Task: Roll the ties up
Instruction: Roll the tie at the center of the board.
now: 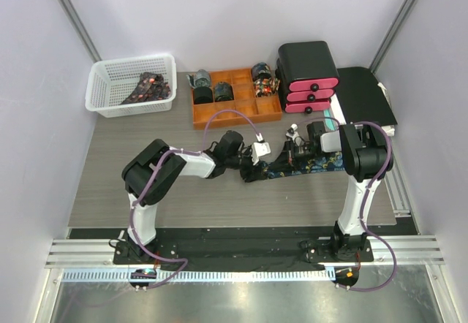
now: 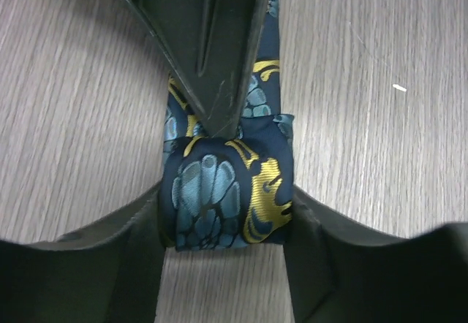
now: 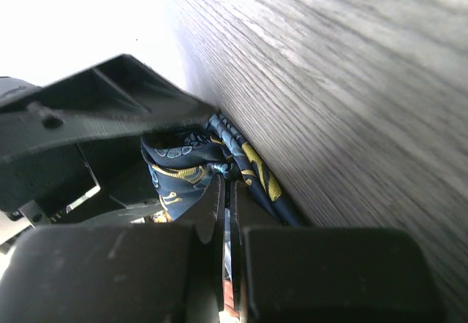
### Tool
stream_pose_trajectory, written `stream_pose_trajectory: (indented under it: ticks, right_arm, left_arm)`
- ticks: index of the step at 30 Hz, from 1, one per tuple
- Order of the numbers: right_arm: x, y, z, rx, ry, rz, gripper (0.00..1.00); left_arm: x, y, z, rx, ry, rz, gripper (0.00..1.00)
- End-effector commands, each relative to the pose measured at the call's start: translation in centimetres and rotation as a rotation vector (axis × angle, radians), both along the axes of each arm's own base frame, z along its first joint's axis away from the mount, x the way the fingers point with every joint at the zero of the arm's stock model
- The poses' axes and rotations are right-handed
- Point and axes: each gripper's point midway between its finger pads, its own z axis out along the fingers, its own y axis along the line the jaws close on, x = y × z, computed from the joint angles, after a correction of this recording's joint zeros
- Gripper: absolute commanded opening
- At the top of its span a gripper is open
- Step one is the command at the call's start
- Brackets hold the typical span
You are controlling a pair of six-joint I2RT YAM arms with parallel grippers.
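Note:
One of the ties, dark navy with teal and gold patterns, lies flat across the table's middle, its left end coiled into a small roll. My left gripper straddles that roll, with both fingers pressed against its sides. My right gripper is shut, and its joined tips poke into the fold at the top of the roll. In the right wrist view those tips touch the bunched tie, with nothing seen between them.
A white basket at the back left holds loose ties. An orange tray behind the arms holds several rolled ties. Right of it stand a black and pink drawer box and a black pad.

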Motion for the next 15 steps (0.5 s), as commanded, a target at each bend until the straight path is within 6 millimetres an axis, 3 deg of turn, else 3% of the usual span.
stream_pose_trajectory:
  ticks: [1, 3, 4, 6, 7, 9, 15]
  right_arm:
    - [-1.0, -1.7, -4.9, -0.204, 0.051, -0.021, 0.04]
    - [-0.6, -1.4, -3.3, -0.175, 0.020, -0.016, 0.12]
    - [-0.3, -1.4, -2.5, -0.167, 0.001, -0.019, 0.15]
    - [0.3, -1.5, -0.2, -0.140, -0.050, -0.016, 0.23]
    - [0.4, -1.6, 0.5, -0.139, -0.066, -0.011, 0.25]
    - [0.7, -2.1, 2.1, -0.142, -0.112, 0.001, 0.30]
    - [1.0, -2.4, 3.9, -0.125, -0.145, 0.010, 0.40]
  left_arm:
    - [-1.2, 1.0, -2.7, 0.124, 0.024, -0.026, 0.42]
    - [-0.9, 1.7, -2.8, 0.184, 0.005, -0.024, 0.33]
    - [-1.1, 2.9, -3.7, 0.257, 0.027, -0.006, 0.26]
    - [-0.9, 3.5, -3.7, 0.304, 0.013, -0.015, 0.22]
    - [-1.7, 4.8, -4.3, 0.369, 0.056, -0.016, 0.19]
    - [-2.0, 5.3, -4.2, 0.410, 0.072, -0.028, 0.17]
    - [-3.0, 7.0, -4.9, 0.563, 0.133, -0.028, 0.18]
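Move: The rolled end of the tie already sits between the left hand's open fingers, about 1 cm to the right of the hand point, level ahead and roughly 1 cm lower. From the right hand, whose shut fingertips rest on the tie at the inner edge of the roll, the roll is about 2 cm to the left and level ahead. The flat strip runs right, its middle about 14 cm to the left hand's right; the orange organizer's middle is some 22 cm ahead of the left hand and 7 cm left. The left fingers close by nearly half of their gap on the two ends of the roll and keep it pinched, staying almost in place at first, then easing about 1 cm left while the wrist tips the fingers some 15 degrees more steeply down. Once that grip has closed, the right hand, its fingers parting from fully shut to over a third open, comes free of the tie beside the roll and backs off about 2 cm to the right along the strip and 2 cm up. ##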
